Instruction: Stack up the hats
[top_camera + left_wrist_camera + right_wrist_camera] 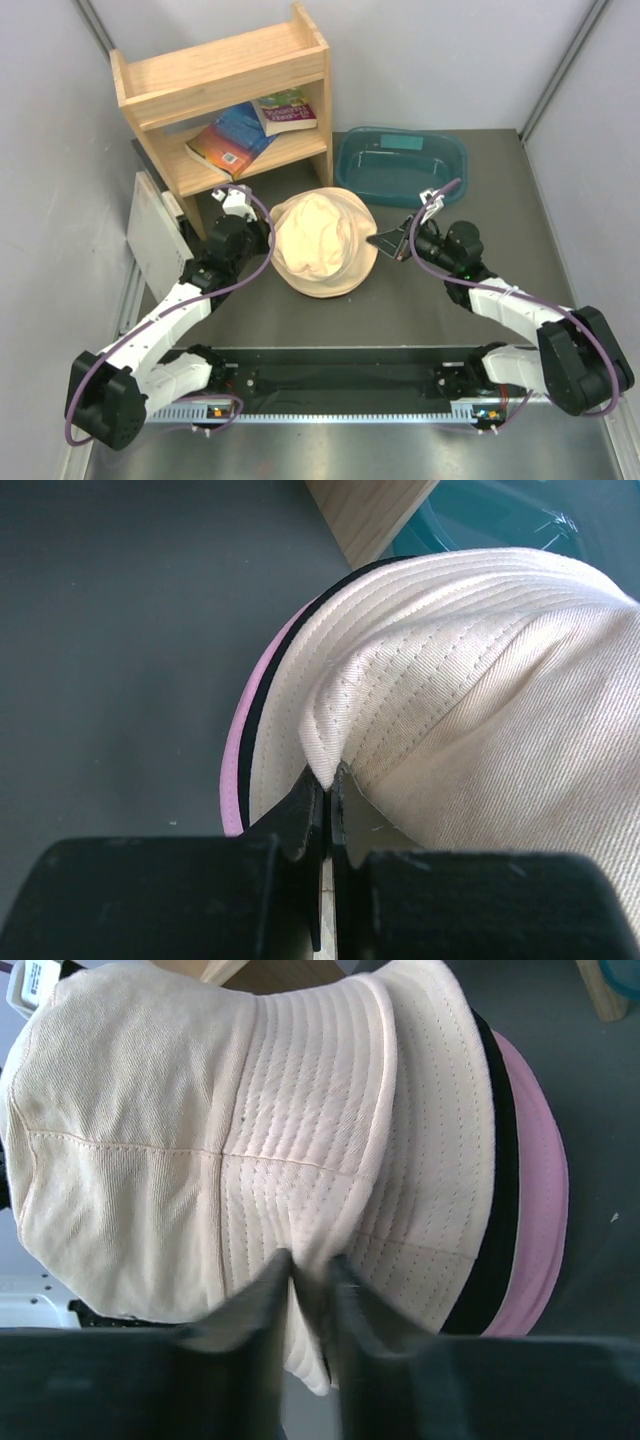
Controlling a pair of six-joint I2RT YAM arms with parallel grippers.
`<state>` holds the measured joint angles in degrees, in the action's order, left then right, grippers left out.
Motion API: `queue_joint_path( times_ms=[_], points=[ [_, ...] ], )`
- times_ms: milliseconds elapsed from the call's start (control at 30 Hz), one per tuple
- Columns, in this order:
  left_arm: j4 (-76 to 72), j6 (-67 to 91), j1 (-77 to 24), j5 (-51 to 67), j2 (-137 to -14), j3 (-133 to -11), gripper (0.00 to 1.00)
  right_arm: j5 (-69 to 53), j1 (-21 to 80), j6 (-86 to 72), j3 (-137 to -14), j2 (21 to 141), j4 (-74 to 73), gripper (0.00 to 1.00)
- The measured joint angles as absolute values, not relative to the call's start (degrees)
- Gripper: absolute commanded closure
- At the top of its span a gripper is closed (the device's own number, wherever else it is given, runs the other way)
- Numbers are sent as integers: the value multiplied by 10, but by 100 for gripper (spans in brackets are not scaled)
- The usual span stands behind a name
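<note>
Four hats lie stacked in the middle of the table, and only the two beige hats on top show from above. In the left wrist view the beige hats cover a black brim and a pink brim. My left gripper is shut on a fold of a beige brim at the stack's left side. From the right, my right gripper pinches the top beige hat at its brim, fingers blurred. The black brim and pink brim peek out beneath.
A wooden shelf holding books stands at the back left, close behind the left gripper. A teal tub sits at the back right. A white panel leans at the left wall.
</note>
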<state>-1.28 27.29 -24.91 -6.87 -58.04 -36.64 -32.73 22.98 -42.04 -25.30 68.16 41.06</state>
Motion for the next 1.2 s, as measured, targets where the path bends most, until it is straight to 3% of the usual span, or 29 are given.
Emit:
queue_joint_path(
  times_ms=[1200],
  points=[
    [-85,312,-253,-76,-588,-332,100,-188,239,-399,-291,766,346,100]
  ],
)
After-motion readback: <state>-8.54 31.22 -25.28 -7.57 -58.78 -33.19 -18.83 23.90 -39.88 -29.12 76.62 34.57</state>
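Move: The top beige hat hangs between the hands. Its middle is about 14 cm to the right hand's left and some 16 cm to the left hand's right, roughly level with both; its right brim already lies between the nearly closed right fingers. The hat stack is about 14 cm left of and 6 cm below the right hand. The teal basket is some 32 cm ahead of that hand, 13 cm right and 15 cm lower. The right fingers finish shutting on the beige hat's right brim, then carry it down and forward, about 5 cm each way, towards the edge of the hat stack, turning some 10 degrees clockwise and tipping the fingers a little downward. The left hand keeps its pinch on the opposite brim and stays almost in place as the hat's anchor, rolling only about 5 degrees. ##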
